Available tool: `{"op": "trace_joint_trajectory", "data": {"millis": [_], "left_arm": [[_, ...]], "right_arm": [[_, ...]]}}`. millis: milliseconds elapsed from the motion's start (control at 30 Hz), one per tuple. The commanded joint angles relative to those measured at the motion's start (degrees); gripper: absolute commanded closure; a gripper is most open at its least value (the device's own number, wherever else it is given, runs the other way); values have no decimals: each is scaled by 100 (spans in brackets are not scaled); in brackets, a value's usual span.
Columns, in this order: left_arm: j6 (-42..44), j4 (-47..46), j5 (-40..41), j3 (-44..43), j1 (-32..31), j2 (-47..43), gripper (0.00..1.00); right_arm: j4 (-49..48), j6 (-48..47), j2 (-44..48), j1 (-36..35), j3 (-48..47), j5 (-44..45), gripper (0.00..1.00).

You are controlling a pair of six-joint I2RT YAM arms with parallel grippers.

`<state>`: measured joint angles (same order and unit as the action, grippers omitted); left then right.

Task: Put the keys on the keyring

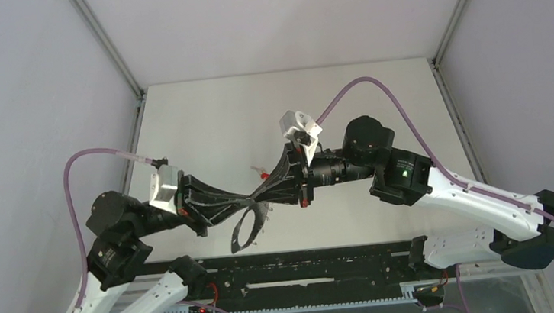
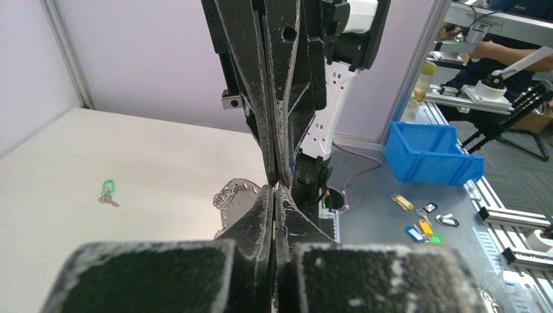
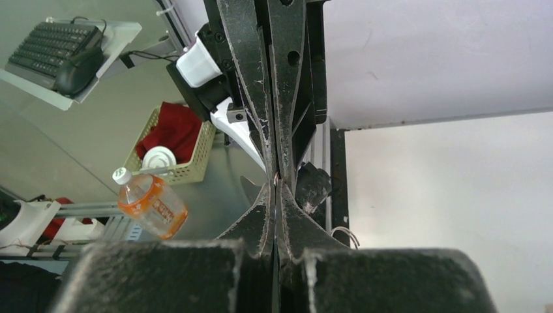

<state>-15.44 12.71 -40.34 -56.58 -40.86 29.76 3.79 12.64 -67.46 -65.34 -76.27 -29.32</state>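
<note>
My left gripper [image 1: 251, 203] and right gripper [image 1: 263, 200] meet tip to tip above the table's near middle, both shut. A small metal ring [image 2: 277, 186] of the keyring glints between the tips, also in the right wrist view [image 3: 276, 180]. The keyring's dark limp loop [image 1: 245, 232] hangs below them. In the left wrist view it shows as a grey perforated band with a wire ring [image 2: 228, 194]. The red-headed key [image 1: 261, 172] lies on the table just behind the grippers. The green-headed key [image 2: 107, 189] lies on the table to the right.
A black rail [image 1: 307, 265] runs along the table's near edge. Off the table are a blue bin [image 2: 430, 153], several coloured key tags [image 2: 420, 225], an orange bottle [image 3: 151, 205] and a basket [image 3: 176, 169]. Walls close in the table's left, right and back.
</note>
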Motion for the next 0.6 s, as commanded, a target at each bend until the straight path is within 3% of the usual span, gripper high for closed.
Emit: {"op": "trace_joint_trajectory", "data": {"millis": [0, 200, 367, 567], "left_arm": [[94, -191, -521, -90, 14, 155, 100], [307, 138, -848, -231, 9, 336, 100], [716, 709, -1157, -369, 12, 390, 76], [1022, 1140, -1260, -385, 9, 360, 69]], "right_arm": [[727, -431, -145, -103, -358, 93, 100], [1347, -789, -358, -375, -814, 753, 100], [1433, -820, -242, -414, -806, 1006, 100], [1635, -768, -293, -425, -894, 956, 100]]}}
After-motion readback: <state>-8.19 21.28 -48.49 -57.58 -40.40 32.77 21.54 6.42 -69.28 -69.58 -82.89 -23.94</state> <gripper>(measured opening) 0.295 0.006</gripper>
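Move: The keyring hangs from a small loop that both shut fingertip pairs pinch where they meet. For each of my hands, the middle of its metal plate is about 5 cm below and roughly level front to back and sideways. From my left hand, the red-tagged key lies on the table some 22 cm ahead, about 1 cm to the left and roughly 40 cm down; from my right hand, about 21 cm ahead, level sideways and equally far down. I keep the keyring's loop pinched in my shut right fingers while I lower both hands together about 3 cm and draw them back 1 cm. My right fingers tip down some 10 degrees; my left wrist tips down and turns slightly clockwise. Late in the descent my left fingers open about a third and let go, staying around the loop. ##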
